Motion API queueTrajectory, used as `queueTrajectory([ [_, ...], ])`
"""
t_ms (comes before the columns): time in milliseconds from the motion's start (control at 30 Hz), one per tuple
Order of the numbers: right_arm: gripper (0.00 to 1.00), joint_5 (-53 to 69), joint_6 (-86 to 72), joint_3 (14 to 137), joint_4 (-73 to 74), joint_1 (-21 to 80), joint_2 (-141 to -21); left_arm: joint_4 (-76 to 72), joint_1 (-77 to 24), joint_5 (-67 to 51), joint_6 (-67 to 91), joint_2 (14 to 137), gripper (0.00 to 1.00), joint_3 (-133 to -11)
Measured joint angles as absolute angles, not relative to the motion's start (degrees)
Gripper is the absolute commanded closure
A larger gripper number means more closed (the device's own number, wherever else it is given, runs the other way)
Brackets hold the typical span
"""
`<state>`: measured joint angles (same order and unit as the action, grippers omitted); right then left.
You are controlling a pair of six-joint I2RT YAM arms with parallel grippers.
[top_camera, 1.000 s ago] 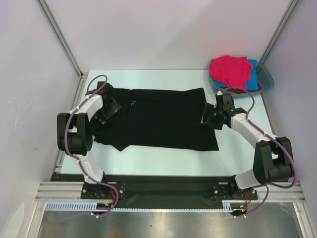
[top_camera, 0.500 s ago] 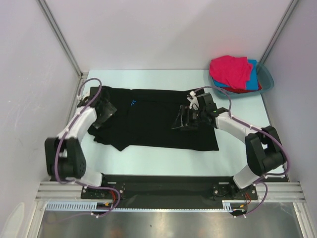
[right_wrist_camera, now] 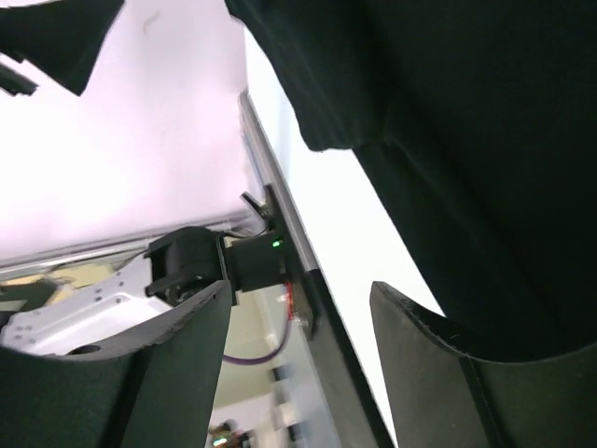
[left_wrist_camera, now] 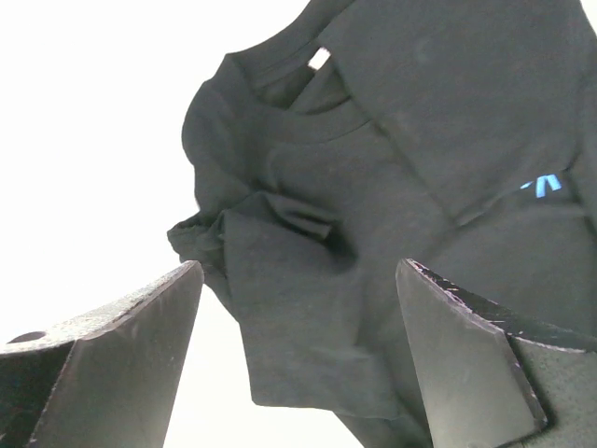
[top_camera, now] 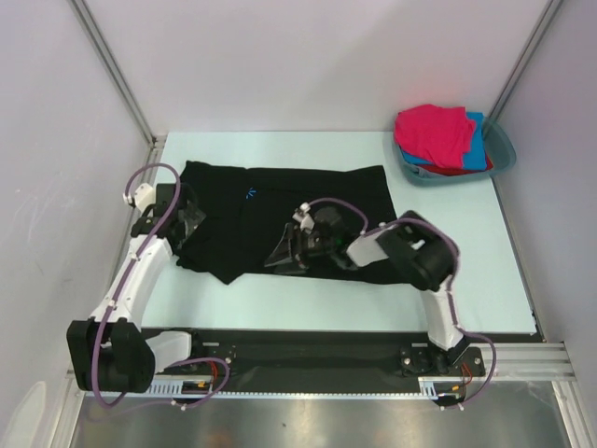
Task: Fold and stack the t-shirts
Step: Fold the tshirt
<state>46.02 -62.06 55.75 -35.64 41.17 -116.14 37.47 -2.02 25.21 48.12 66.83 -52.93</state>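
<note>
A large black t-shirt lies spread flat across the table, collar end to the left. My left gripper hovers over its left end, open. In the left wrist view the left gripper has nothing between its fingers, and the black t-shirt's collar and a rumpled sleeve lie below. My right gripper is low over the shirt's near middle, pointing left, open. The right wrist view shows the right gripper empty, with the black t-shirt on its right. Pink, blue and red t-shirts are piled in the basin.
The teal basin stands at the far right corner. White walls and metal posts close in the table on three sides. The left arm's base motor and the black front rail line the near edge.
My right arm has swung left from the shirt's right edge to its middle, folding back on itself. The left gripper has risen and shifted slightly left, opening a little wider.
</note>
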Motion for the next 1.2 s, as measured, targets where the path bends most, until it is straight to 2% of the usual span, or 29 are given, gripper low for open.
queueTrajectory([
  [100, 0.35, 46.1, -70.1, 57.7, -44.8, 45.4, -123.8, 37.7, -2.0, 25.2, 48.1, 66.8, 0.09, -51.6],
  [200, 0.35, 45.3, -73.0, 60.6, -47.4, 48.3, -127.6, 38.0, -2.0, 25.2, 48.0, 66.8, 0.09, -51.4],
  [533, 0.35, 40.6, -66.9, 76.5, -39.2, 51.9, -130.7, 38.0, -2.0, 25.4, 47.5, 66.8, 0.06, -51.4],
  [733, 0.35, 29.0, -52.9, 81.4, -20.4, 55.0, -130.4, 38.3, -1.8, 26.4, 47.5, 66.8, 0.05, -51.4],
  [833, 0.34, 19.3, -42.8, 85.3, -11.7, 58.9, -129.0, 38.3, -1.8, 26.5, 47.5, 66.8, 0.05, -51.4],
  [1033, 0.34, 1.5, -24.3, 86.0, -3.8, 66.5, -126.0, 38.3, -1.7, 26.7, 47.4, 66.7, 0.04, -51.4],
  [1200, 0.35, -12.3, -9.2, 81.7, -2.4, 71.9, -123.4, 38.2, -1.3, 26.6, 47.3, 66.4, 0.04, -51.4],
])
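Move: The shirt's loose near-left tip lies about 12 cm to the right hand's left, 3 cm nearer the base and 6 cm lower. From that hand, the blue logo is some 20 cm ahead and 6 cm left, and the shirt's lower left corner about 24 cm left and 2 cm ahead, both at cloth height. From the left hand, the tip is roughly 11 cm back, 11 cm right and 13 cm down. Towards the shirt's loose near-left tip the right hand swings left, dipping and rising on the way, then sinks beside it and eases back right a little while drawing towards the base, ending some 10 cm left and 5 cm lower. Late on, the wrist rolls over by about 70 degrees, bringing the open fingers from sideways to slanting left, forward and down; they come close to the cloth edge. ##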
